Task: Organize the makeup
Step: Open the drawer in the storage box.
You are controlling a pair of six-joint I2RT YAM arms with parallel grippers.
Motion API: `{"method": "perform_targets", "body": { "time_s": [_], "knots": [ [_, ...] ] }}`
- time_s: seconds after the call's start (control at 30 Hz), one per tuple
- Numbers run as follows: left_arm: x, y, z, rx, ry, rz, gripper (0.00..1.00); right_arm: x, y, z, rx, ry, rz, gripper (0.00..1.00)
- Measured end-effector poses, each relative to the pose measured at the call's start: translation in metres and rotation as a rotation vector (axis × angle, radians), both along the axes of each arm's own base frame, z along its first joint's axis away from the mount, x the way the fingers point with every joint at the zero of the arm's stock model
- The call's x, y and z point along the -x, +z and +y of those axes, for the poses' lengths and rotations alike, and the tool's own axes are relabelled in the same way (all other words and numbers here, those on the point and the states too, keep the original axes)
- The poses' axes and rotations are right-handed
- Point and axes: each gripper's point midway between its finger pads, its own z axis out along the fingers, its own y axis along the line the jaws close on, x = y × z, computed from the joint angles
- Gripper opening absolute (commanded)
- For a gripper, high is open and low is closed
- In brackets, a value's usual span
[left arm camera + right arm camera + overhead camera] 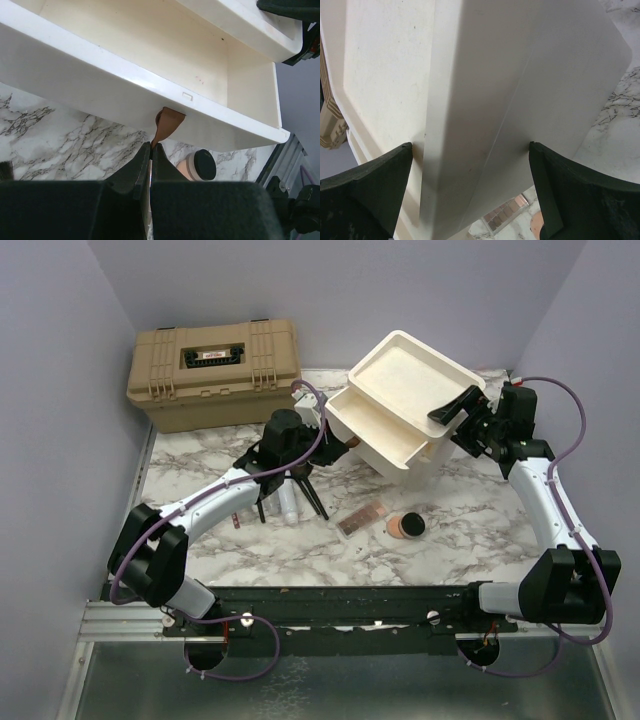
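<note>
The makeup lies on the marble top in the top view: black-handled brushes (pixel 314 498), a whitish bottle (pixel 290 504), a pink palette (pixel 362 519) and a round black compact (pixel 406 526) with peach powder. The compact (pixel 200 166) also shows in the left wrist view, and the palette (pixel 506 214) in the right wrist view. My left gripper (pixel 335 446) (pixel 150 145) is shut on the brown pull tab (pixel 167 125) of the cream drawer (pixel 150 55), which stands pulled out. My right gripper (pixel 462 412) (pixel 470 147) is open wide, its fingers straddling a corner of the drawer unit (pixel 485 90).
A tan toolbox (pixel 212 372) stands at the back left. The cream drawer unit (pixel 410 375) sits at the back middle, tilted, its open drawer empty. The table's right edge and the purple walls are close behind it.
</note>
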Motion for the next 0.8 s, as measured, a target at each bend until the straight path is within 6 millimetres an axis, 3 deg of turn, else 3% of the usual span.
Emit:
{"method": "perform_targets", "body": {
  "time_s": [0.07,0.13,0.2,0.33,0.57,0.8],
  "knots": [
    [0.0,0.0,0.0,-0.001,-0.001,-0.002,0.02,0.0,0.0,0.0,0.0,0.001,0.0,0.99],
    [0.0,0.001,0.0,-0.001,-0.002,-0.005,0.16,0.0,0.001,0.0,0.001,0.004,-0.002,1.0],
    [0.0,0.001,0.001,-0.004,-0.003,-0.008,0.38,0.0,0.002,0.0,0.007,0.01,-0.005,1.0],
    [-0.002,0.0,0.006,-0.012,0.015,-0.004,0.56,0.0,0.005,-0.001,0.043,0.031,-0.01,1.0],
    [-0.005,0.004,0.022,-0.02,0.075,-0.018,0.78,0.0,0.013,-0.008,0.13,0.066,0.002,1.0],
    [-0.004,0.008,0.036,-0.039,0.11,-0.028,0.86,0.009,0.015,-0.014,0.185,0.064,0.008,1.0]
  ]
}}
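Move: The top drawer's leather tab is still pinched at my left fingertips, about 1 cm ahead and 1 cm right. The storage box's middle lies roughly 9 cm ahead, 14 right and 5 lower; the palette some 8 back, 4 right, 14 below; the black brushes about 9 left, 1 back, 14 below. From my right hand, the box's middle is about 4 ahead, 7 left, 7 lower, the tab 20 left, 4 back, 2 lower. I let go of the leather tab by spreading my left fingers wide, then draw that hand about 3.5 cm left, away from the drawer front, rising slightly at the end. My right hand, still open and straddling the tray's near right rim, rolls some 10 degrees, left side sinking, and eases up and right, then back, about 2 cm in all. ##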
